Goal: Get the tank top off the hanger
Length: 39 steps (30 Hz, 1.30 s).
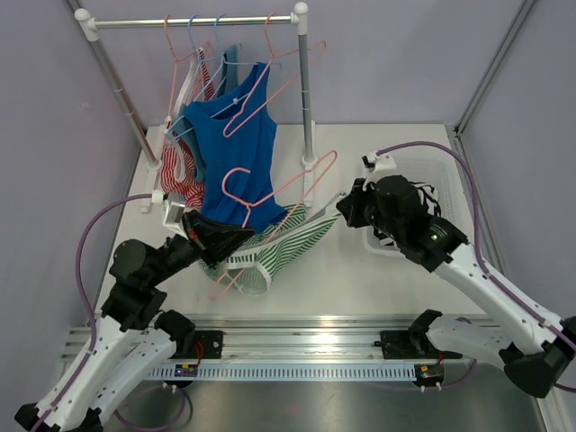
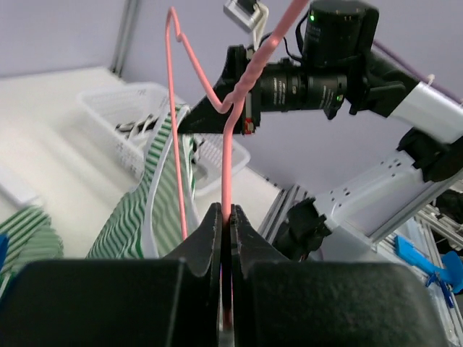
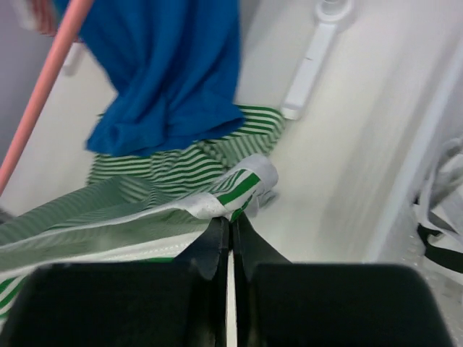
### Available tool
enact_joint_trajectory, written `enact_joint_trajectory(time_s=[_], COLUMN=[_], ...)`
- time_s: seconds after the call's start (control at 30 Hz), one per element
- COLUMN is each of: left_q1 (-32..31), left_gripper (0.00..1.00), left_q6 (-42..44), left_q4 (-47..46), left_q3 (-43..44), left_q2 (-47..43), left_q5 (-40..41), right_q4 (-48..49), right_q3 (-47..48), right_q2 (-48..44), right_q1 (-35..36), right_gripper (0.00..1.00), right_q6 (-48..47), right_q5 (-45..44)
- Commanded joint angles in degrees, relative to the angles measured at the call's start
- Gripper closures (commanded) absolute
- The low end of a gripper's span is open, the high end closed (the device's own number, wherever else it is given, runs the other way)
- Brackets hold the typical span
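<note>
The green-and-white striped tank top [image 1: 281, 247] is stretched high over the table between my two grippers, still threaded on a pink hanger [image 1: 306, 191]. My left gripper [image 1: 232, 241] is shut on the hanger's wire, which runs straight up out of the jaws in the left wrist view as the pink hanger [image 2: 228, 166], with the striped tank top [image 2: 134, 213] draped to its left. My right gripper [image 1: 347, 207] is shut on the white-trimmed strap of the tank top [image 3: 242, 189], pinched at the fingertips [image 3: 217, 242].
Behind stands a clothes rack [image 1: 306, 90] with several hangers, a blue tank top [image 1: 236, 153] and a red striped garment [image 1: 175, 171]. A white basket [image 1: 432, 180] sits at the right under my right arm. The rack's foot [image 3: 311, 61] lies close by.
</note>
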State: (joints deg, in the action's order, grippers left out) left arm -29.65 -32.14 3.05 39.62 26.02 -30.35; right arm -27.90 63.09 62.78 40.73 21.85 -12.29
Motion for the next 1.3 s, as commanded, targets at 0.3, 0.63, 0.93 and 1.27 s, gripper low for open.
enact_joint_trajectory(time_s=[0.3,0.63,0.93,1.27], left_q1=[-20.25,-23.26,-23.17,-20.11], left_gripper=[1.0,1.0,1.0,1.0], left_q6=[12.09,22.12,23.35,17.73], left_q4=[-52.36,-32.87,-0.53,17.95], left_q3=[5.46,13.2,21.81,35.09], left_q2=[17.21,15.03,13.08,25.56], left_q5=[15.65,44.82,67.05,67.71], right_q4=[-4.76,-16.66,-19.82,-18.17], right_q3=[0.98,11.25,23.47,13.58], right_q2=[-13.2,-21.65,-19.27,-8.04], right_q1=[-0.39,-0.39,-0.39,-0.39], right_gripper=[1.0,1.0,1.0,1.0], right_q6=[-2.94,-5.5,-8.05,-4.98], right_q5=[26.91,20.97,21.88,20.56])
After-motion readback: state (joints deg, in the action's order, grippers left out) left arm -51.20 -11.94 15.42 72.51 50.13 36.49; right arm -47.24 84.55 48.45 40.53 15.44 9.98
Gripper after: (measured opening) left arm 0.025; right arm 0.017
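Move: Just ahead of the left hand, which already grips the pink hanger, the middle of the green-striped tank top sags about 4 cm farther out, 6 cm to the right and 17 cm below; the blue tank top hangs some 28 cm ahead, 6 cm left and 5 cm lower. From the right hand, already pinching one end of the striped cloth, its middle lies roughly 22 cm left, 10 cm back and 8 cm lower, while the basket's middle is about 18 cm ahead, 24 cm right and 24 cm below. Pulling hanger and cloth apart, the left hand lifts quickly by about 16 cm, first veering right, then swings left and forward towards the blue tank top, sinking near the end as its fingers turn counter-clockwise. The right hand draws back and up, dips briefly, climbs again, then starts down and forward while turning some 20 degrees counter-clockwise. Both keep their grips. ##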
